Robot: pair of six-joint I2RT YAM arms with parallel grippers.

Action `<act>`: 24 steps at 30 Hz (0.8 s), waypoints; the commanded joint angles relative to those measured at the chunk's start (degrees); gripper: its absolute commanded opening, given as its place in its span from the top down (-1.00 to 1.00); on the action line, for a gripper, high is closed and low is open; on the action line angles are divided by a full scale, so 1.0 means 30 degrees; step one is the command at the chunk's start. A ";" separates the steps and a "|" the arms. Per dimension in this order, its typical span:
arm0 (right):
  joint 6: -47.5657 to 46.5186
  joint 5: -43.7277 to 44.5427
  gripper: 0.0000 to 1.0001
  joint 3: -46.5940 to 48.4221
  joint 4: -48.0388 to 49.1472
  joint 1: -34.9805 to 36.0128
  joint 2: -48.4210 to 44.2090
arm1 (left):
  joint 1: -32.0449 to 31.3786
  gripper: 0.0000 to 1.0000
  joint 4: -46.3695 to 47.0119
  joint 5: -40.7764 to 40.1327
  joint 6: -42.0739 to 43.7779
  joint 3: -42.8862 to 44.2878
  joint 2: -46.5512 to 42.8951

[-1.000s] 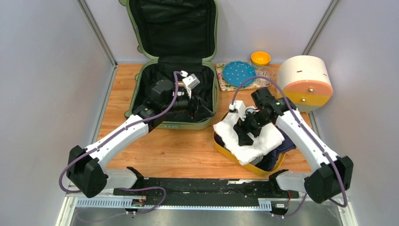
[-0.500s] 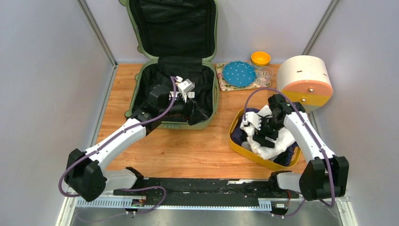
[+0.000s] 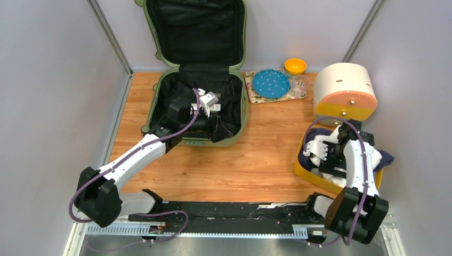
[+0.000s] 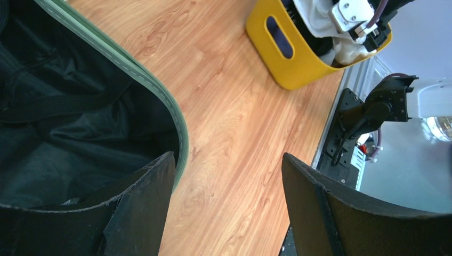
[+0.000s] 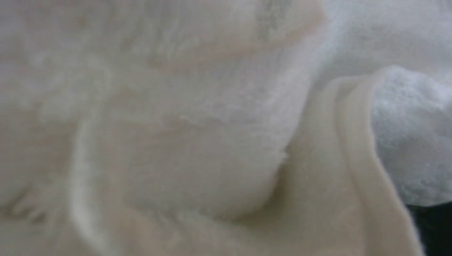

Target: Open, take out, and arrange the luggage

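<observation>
The luggage [image 3: 155,104], a sage-green suitcase, lies open at the back left, its black-lined lid [image 3: 194,29] leaning on the rear wall. My left gripper [image 3: 217,129] is open at the shell's front right corner. In the left wrist view one finger is inside the green rim [image 4: 160,98], and bare wood shows between the tips of the left gripper [image 4: 226,165]. My right gripper [image 3: 331,162] is pressed down into a white towel [image 3: 368,154] in the yellow tray [image 3: 306,170]. Its fingers look apart. The right wrist view holds only the towel [image 5: 213,133].
A round cream-and-orange drawer box [image 3: 345,90] stands just behind the tray. A blue dotted plate [image 3: 271,82], an orange bowl [image 3: 295,66] and a clear glass [image 3: 301,84] sit at the back. Dark blue cloth [image 3: 386,158] hangs over the tray's right side. The yellow tray [image 4: 298,58] also shows in the left wrist view.
My right arm has swung right, taking the yellow tray and towel from mid-table to the front right. The left gripper has shifted slightly toward the suitcase's front edge.
</observation>
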 commanded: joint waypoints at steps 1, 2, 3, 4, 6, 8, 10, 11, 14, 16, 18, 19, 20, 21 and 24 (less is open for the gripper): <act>-0.2829 0.2871 -0.57 0.0722 -0.6837 -0.1903 0.0343 | 0.0212 -0.61 0.0307 0.0682 0.0701 -0.0081 -0.0127; -0.3242 0.1965 -0.58 0.1431 -0.7664 -0.1874 0.0078 | 0.0270 -0.61 0.0307 0.0828 0.0759 -0.0081 -0.0127; -0.3188 -0.0277 -0.59 0.2192 -0.8310 -0.1874 -0.0215 | 0.0300 -0.60 0.0307 0.0830 0.0818 -0.0110 -0.0127; -0.2521 -0.1025 -0.59 0.3128 -0.8288 -0.1265 -0.1059 | 0.0329 -0.61 0.0365 0.0859 0.0847 -0.0140 -0.0156; -0.2601 -0.3446 -0.60 0.4129 -0.8288 -0.0967 -0.1942 | 0.0358 -0.61 0.0395 0.0888 0.0906 -0.0111 -0.0156; -0.2545 -0.5562 -0.63 0.5704 -0.8288 -0.0937 -0.2735 | 0.0388 -0.61 0.0395 0.0830 0.0994 -0.0110 -0.0156; -0.1640 -0.8318 -0.66 0.6822 -0.8259 -0.0384 -0.2535 | 0.0417 -0.60 0.0483 0.0830 0.0994 -0.0052 -0.0244; 0.0105 -0.9197 -0.66 0.8192 -0.8229 -0.0119 -0.2271 | 0.0417 -0.60 0.0483 0.0801 0.0994 0.0006 -0.0273; 0.3889 -1.2569 -0.66 1.0571 -0.7646 0.0731 -0.0049 | 0.0446 -0.60 0.0542 0.0596 0.1052 -0.0022 -0.0391; 0.9159 -1.3278 -0.66 1.2274 -0.5221 0.1376 0.1944 | 0.0505 -0.60 0.0541 0.0420 0.1024 -0.0052 -0.0537; 1.2668 -1.2494 -0.63 1.3240 -0.2942 0.2077 0.3755 | 0.0534 -0.60 0.0571 0.0215 0.0907 -0.0227 -0.0682; 1.3619 -1.1966 -0.61 1.3419 -0.2201 0.2342 0.4231 | 0.0563 -0.60 0.0629 0.0156 0.0848 -0.0257 -0.0742; 1.4441 -1.1496 -0.61 1.3537 -0.1556 0.2548 0.4699 | 0.0563 -0.60 0.0658 0.0011 0.0761 -0.0402 -0.0800; 1.5319 -1.0621 -0.61 1.3451 -0.0505 0.3014 0.5516 | 0.0592 -0.60 0.0630 -0.0078 0.0731 -0.0462 -0.0975; 1.5532 -0.9301 -0.57 1.3013 0.0611 0.3923 0.6837 | 0.0622 -0.60 0.0629 -0.0517 0.0760 -0.0842 -0.1356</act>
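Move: In the yellow bin, the right hand's open fingers are down in the white towel, whose middle is about 3 cm ahead and 1 cm to the right. The bin's far-left corner, towards which the hand goes next, is some 15 cm ahead, 8 cm to the left and roughly level. The drawer box stands about 35 cm ahead and 10 cm to the right. From the left hand, that corner is about 41 cm right, 6 cm ahead and 12 cm lower. Edging about 2 cm farther right with the towel and bin, the right hand then comes free and swings up some 18 cm while going forward and left. Near the end it sinks about 4 cm over the bin's far-left corner, fingers still wide open and tipped some 35 degrees to point down and left. ##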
